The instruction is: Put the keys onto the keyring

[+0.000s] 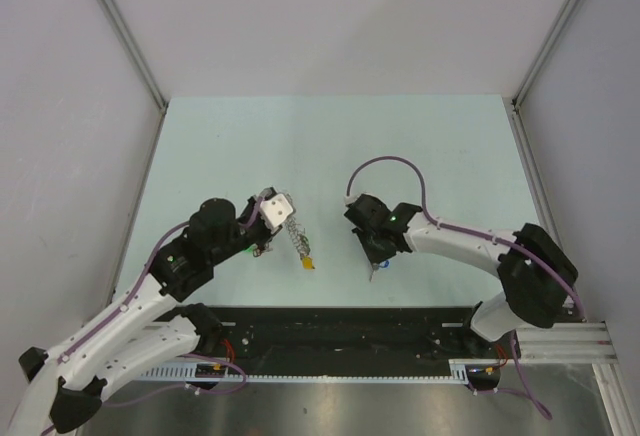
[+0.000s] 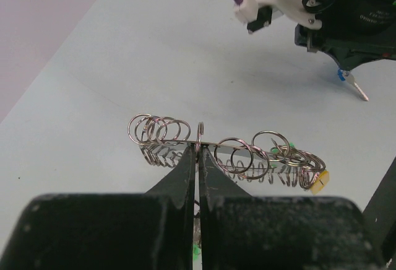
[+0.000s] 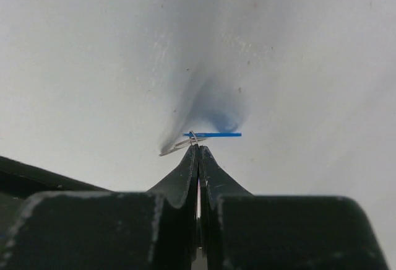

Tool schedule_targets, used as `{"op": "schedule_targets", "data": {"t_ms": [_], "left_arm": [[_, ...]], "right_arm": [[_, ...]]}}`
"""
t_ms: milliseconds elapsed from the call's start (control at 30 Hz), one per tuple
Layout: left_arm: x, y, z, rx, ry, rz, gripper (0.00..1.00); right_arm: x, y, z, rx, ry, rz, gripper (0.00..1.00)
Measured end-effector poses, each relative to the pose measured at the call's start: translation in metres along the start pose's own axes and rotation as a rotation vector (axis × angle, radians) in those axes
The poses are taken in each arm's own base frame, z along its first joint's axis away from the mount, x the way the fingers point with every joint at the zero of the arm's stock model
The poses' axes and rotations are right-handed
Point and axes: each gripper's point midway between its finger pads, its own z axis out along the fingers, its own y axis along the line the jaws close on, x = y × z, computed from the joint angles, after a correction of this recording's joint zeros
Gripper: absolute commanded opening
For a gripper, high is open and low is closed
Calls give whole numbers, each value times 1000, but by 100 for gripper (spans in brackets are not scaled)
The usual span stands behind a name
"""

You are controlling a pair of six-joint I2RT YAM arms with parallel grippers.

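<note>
My left gripper [image 1: 281, 222] is shut on the keyring [image 1: 296, 242], a silver ring edge-on and fringed with many small split rings. It hangs toward a yellow tag [image 1: 309, 263]. In the left wrist view the fingers [image 2: 199, 148] pinch the keyring's wire [image 2: 235, 155], with the yellow tag [image 2: 319, 183] and green tags [image 2: 289, 147] at its right end. My right gripper [image 1: 375, 259] is shut on a silvery key with a blue tag [image 1: 380, 268] and holds it just above the table. In the right wrist view the jaws [image 3: 198, 147] pinch the key's small ring, the blue tag [image 3: 216, 135] edge-on. No other keys show.
The pale table [image 1: 330, 146] has grey walls on three sides. A black rail [image 1: 340, 331] runs along the near edge by the arm bases. The two grippers are a few hand-widths apart. The right arm's purple cable [image 1: 390, 163] loops above it.
</note>
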Motion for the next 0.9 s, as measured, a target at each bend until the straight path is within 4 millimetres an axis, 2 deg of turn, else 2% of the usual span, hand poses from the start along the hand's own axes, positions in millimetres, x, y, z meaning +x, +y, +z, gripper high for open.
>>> {"op": "schedule_targets", "data": {"t_ms": [200,367,500,633,733,900], "left_arm": [[4,11,-4,-68,14,0,0],[12,26,-7,-156,47,-2,0],[17,34,-10,-207,63,-4,0],[17,39,-12,-231,64,-6,0],[16,41,-13,-241,60,-7,0],[15,41,-14,-243,58,-8,0]], "right_arm": [[-13,3,19,46,68,-187,1],[-29,12,32,53,73,-262,9],[-30,14,38,50,81,-277,18],[-32,15,38,42,74,-269,25],[-38,17,31,27,45,-252,27],[-55,24,4,-73,-99,-192,26]]}}
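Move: The blue-tagged key is already pinched at the right fingertips, its middle about 1 cm back, 1 cm right and 1 cm below the hand point; the bare table spot it is taken to lies about 3 cm ahead, 3 cm left and 5 cm below. The keyring is some 20 cm left, 2 cm ahead and 16 cm higher. From the left hand, that key is roughly 21 cm right, 2 cm back and 18 cm down; the loose keys are about 7 cm left, 4 cm ahead and 22 cm down. The blue-tagged key is carried forward and left about 5 cm in the right fingers, sinking some 2 cm as the wrist turns slightly counter-clockwise. The fingers then part about a quarter of their range and let go, and the hand climbs some 4 cm off it. The left hand, still pinching the keyring, swings left and a little forward, away from the right hand's start, turning counter-clockwise. ##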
